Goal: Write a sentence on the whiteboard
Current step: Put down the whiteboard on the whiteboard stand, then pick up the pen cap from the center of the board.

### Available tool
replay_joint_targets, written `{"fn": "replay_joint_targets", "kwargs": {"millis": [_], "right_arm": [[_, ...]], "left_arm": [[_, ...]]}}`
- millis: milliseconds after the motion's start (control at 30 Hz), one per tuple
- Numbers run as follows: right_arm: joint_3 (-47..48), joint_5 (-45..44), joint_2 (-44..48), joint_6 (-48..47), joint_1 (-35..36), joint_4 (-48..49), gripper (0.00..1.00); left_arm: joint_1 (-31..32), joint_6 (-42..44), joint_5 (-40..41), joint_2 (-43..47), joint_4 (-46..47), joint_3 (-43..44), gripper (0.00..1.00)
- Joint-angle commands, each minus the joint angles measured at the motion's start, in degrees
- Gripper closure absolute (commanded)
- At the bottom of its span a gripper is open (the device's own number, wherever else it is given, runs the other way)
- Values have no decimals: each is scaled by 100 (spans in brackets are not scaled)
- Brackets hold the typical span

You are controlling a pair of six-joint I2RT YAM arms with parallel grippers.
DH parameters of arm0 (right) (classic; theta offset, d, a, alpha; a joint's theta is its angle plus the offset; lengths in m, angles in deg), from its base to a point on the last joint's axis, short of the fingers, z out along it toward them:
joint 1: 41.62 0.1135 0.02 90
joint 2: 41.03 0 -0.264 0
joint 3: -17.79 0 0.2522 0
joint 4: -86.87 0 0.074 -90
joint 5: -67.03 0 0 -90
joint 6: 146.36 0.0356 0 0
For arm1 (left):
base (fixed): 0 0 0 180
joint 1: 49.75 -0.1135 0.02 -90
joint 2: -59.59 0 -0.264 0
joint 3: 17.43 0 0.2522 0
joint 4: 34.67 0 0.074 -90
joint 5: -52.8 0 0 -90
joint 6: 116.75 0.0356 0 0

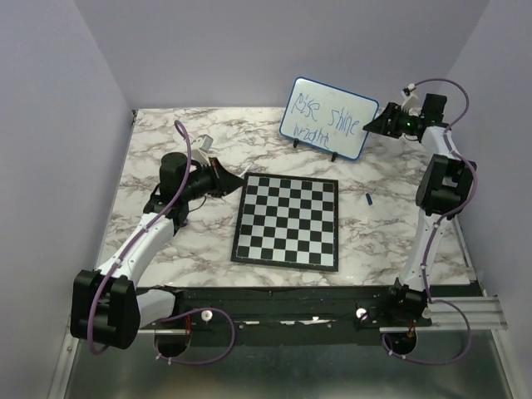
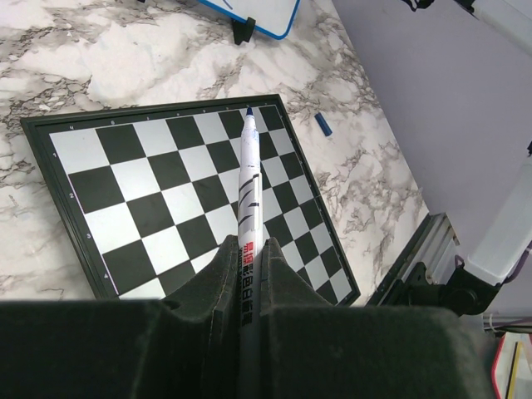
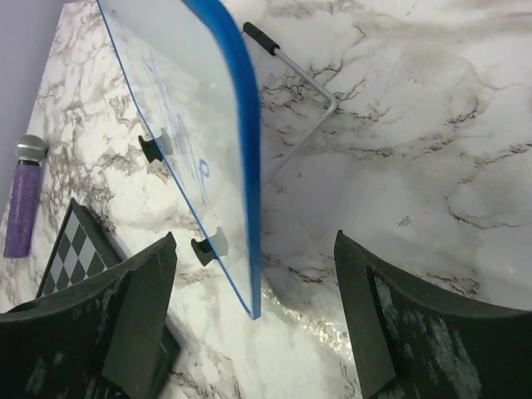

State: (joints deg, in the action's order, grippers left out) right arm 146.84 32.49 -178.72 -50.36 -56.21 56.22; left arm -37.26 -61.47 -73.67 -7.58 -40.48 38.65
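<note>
The whiteboard [image 1: 328,118] stands propped at the back right of the marble table, blue-rimmed. The sentence [image 1: 326,116] is on it in thin blue handwriting, two lines. My right gripper [image 1: 376,125] is at the board's right edge. In the right wrist view it is open [image 3: 254,236], its fingers well apart on either side of the board's blue edge [image 3: 243,125] without touching it. My left gripper [image 1: 228,179] hovers by the chessboard's left corner, shut on a white marker [image 2: 248,183] whose blue tip points forward. A corner of the whiteboard [image 2: 264,18] shows in the left wrist view.
A black-and-white chessboard [image 1: 287,220] lies in the middle of the table. A small blue marker cap [image 1: 368,199] rests on the marble to its right, cap [image 2: 322,125]. The board's wire stand [image 3: 303,116] juts out behind it. Purple walls close in at the back and sides.
</note>
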Motion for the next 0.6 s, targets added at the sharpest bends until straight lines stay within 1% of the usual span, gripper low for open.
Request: {"fn": "replay_joint_targets", "kwargs": {"millis": [0,100,133,200,333,400,567], "right_arm": [[-277,-220,716,-389,-123,-174,16],[-445,-264,1050,-573,-123,-333,15],[-550,-273,1121,-826,-123,-385,15],[-665,-299,1358,-942,-123,-570,15],[-1060,-501,1823,-1529,-123,-912,14],[-1367,-589,2130,-1759,-123,-1158,14],[-2114,-537,2790,-2638,-123,-1764,14]], "left_arm": [[25,114,-97,108,-30,197,100],[25,211,-132,187,-161,276,100],[25,229,-141,214,-179,285,100],[25,238,-176,284,-197,276,100],[25,176,-229,389,-57,136,100],[25,62,-238,477,137,-40,100],[69,18,52,609,216,-268,100]]}}
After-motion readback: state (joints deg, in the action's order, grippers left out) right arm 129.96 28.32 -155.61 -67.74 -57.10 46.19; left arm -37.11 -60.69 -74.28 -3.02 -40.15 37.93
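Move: The whiteboard already leans on its stand with its right edge between the right hand's open fingers; its middle is about 14 cm to that hand's left, level fore and aft, at roughly hand height. The stand's nearer black foot is some 12 cm left, 8 cm back and 10 cm below; the blue marker cap lies about 23 cm back, 1 cm left and 11 cm below. From the left hand, the whiteboard's middle is about 19 cm ahead, 27 cm right and 12 cm lower. Upward first, then mostly back towards its base, the right hand withdraws from the whiteboard's right edge, ending about 7 cm higher and 8 cm nearer its base; the fingers stay wide open while the hand rolls about 15 degrees, left side dropping. Late on, the left hand rises some 2 cm and eases slightly back, still gripping the marker. ##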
